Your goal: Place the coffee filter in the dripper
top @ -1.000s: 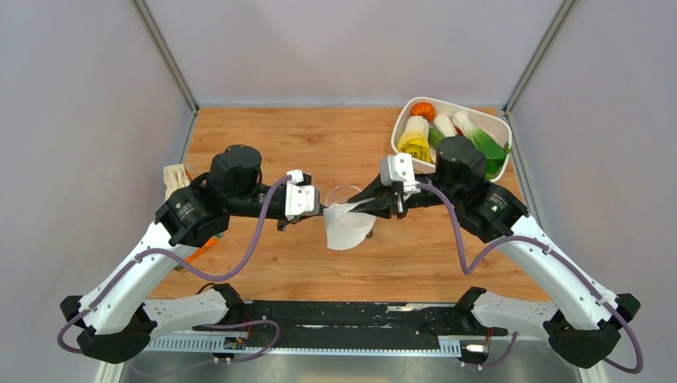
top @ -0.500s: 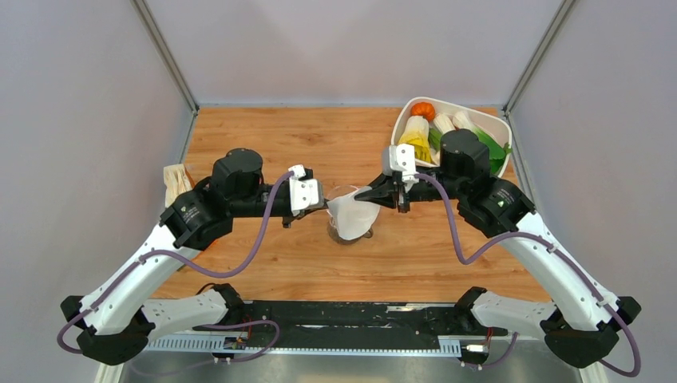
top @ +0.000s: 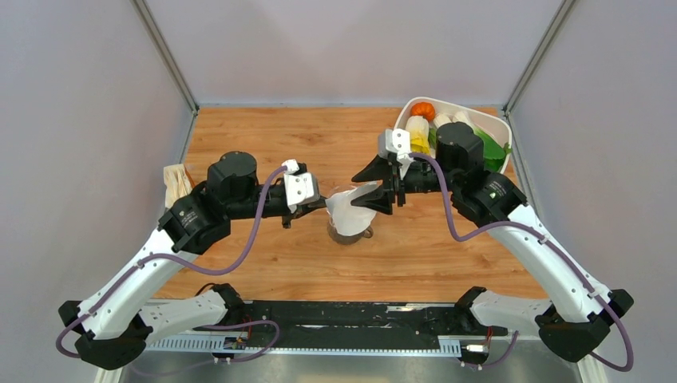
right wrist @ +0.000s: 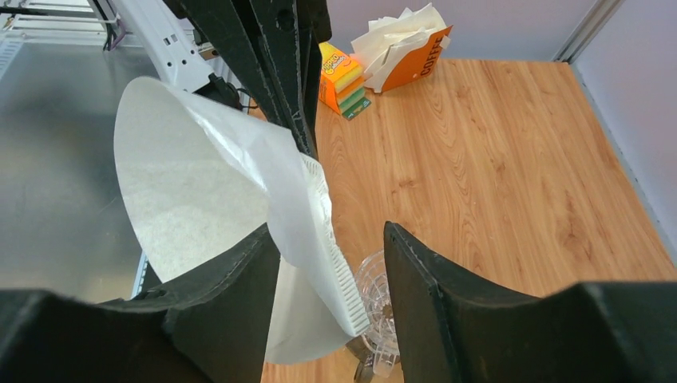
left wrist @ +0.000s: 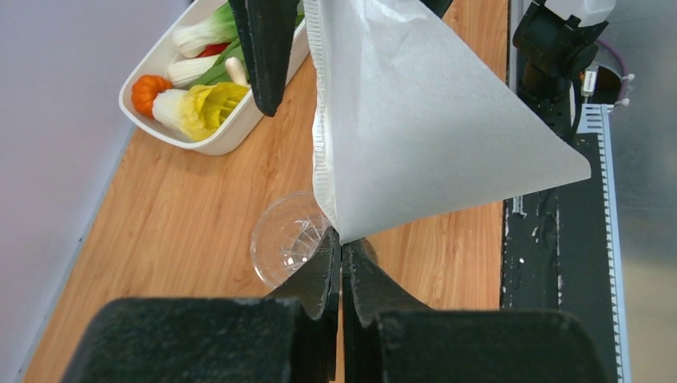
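The white coffee filter [top: 351, 209] hangs fanned out just above the clear ribbed dripper [top: 349, 234] at the table's middle. My left gripper [top: 325, 209] is shut on the filter's pointed corner, its jaws pressed together on the paper [left wrist: 415, 136] in the left wrist view, with the dripper [left wrist: 286, 246] below and to their left. My right gripper [top: 374, 185] stands open at the filter's right side. In the right wrist view the filter's crimped edge [right wrist: 327, 239] hangs between its spread fingers [right wrist: 431, 303], over the dripper [right wrist: 374, 307].
A white tray [top: 501, 126] of toy vegetables sits at the back right, close behind the right wrist. An orange packet of spare filters [right wrist: 403, 48] and a stack of sponges [right wrist: 339, 76] stand at the left edge of the table.
The filter shifted slightly back over the dripper. The right gripper, nearly shut at the filter's right side half a second ago, has opened wider. The left stays shut on it.
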### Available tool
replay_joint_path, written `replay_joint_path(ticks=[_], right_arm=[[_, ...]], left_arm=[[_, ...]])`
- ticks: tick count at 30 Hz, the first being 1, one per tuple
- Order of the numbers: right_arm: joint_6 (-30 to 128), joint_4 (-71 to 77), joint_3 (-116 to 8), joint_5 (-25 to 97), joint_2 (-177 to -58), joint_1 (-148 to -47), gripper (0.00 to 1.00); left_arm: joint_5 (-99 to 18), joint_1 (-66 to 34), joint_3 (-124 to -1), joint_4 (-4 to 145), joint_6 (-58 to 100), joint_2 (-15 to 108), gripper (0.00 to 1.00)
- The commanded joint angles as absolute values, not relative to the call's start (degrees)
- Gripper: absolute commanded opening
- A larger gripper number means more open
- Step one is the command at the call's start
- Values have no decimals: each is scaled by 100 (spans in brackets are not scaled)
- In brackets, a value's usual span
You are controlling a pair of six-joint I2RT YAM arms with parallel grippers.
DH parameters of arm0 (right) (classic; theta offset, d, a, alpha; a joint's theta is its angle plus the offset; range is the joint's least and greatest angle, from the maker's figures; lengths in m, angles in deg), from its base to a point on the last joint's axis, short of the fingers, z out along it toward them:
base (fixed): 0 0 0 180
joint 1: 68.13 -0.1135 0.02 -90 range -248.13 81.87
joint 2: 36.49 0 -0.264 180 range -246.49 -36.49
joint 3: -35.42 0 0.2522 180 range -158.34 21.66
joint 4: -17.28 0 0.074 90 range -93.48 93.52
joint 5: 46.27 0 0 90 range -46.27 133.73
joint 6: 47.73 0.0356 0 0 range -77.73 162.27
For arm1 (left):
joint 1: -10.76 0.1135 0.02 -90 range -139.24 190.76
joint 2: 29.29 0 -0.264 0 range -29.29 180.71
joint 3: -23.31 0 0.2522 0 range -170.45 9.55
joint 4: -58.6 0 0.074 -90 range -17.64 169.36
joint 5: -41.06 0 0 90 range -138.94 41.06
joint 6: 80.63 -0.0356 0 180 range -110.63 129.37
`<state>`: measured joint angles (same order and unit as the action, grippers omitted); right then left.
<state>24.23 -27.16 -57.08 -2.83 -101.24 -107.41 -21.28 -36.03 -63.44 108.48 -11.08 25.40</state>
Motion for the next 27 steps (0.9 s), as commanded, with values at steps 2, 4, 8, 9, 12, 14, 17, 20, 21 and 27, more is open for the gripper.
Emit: replay_joint_path(ticks=[2, 4, 8, 9, 12, 14, 17, 20, 21, 27], right_arm=[[2803, -2055, -5720, -401, -10211, -10745, 54], [2902, -1951, -5735, -491, -10267, -10754, 53], [2938, -1897, -5736, -490, -10310, -10865, 51], [2929, -1905, -5709, -475, -10311, -10872, 50], [2910, -1902, -5654, -397, -10311, -10869, 47], [2902, -1903, -5605, -382, -10294, -10873, 43], [2923, -1922, -5568, -274, -10302, -10873, 42], [2958, -1930, -5583, 66, -10325, -10872, 42], [2957, -1953, -5596, 130, -10328, -10866, 37], [2961, -2013, -5630, 25, -10273, -10832, 0]], left_arm=[[-1762, -3588, -6337, 10530, -789, 2581, 0], [-1740, -3591, -6352, 10473, -701, 2623, 0], [-1768, -3593, -6443, 10410, -587, 2723, 0], [-1771, -3597, -6456, 10374, -581, 2726, 0], [-1889, -3595, -6464, 10285, -536, 2744, 0], [-2021, -3592, -6459, 10217, -505, 2728, 0], [-2252, -3591, -6407, 10092, -430, 2710, 0], [-2313, -3593, -6322, 9956, -447, 2638, 0], [-2304, -3594, -6305, 9942, -477, 2623, 0], [-2357, -3591, -6254, 10023, -590, 2555, 0]])
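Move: The right hand, open, has the filter's near wall and seam edge between its fingers; the paper's middle is about 4 cm back and 2 cm left of it, some 2 cm lower. From the left hand, which already pinches one corner, the dripper is about 6 cm ahead, 5 cm right and 18 cm down; the filter's middle is roughly 5 cm right and 2 cm back, level with it. The glass mug stands directly under the dripper. The right hand drifts about 1.5 cm left and as much forward, towards the left hand, its fingers first narrowing slowly and then, at the very end, closing from about half open to shut so that they pinch the filter's wall near the seam. The left hand keeps its pinch on the corner and brings the paper in by easing about 1 cm right, then roughly 1.5 cm forward and 1 cm up, with hardly any turn of either wrist. ##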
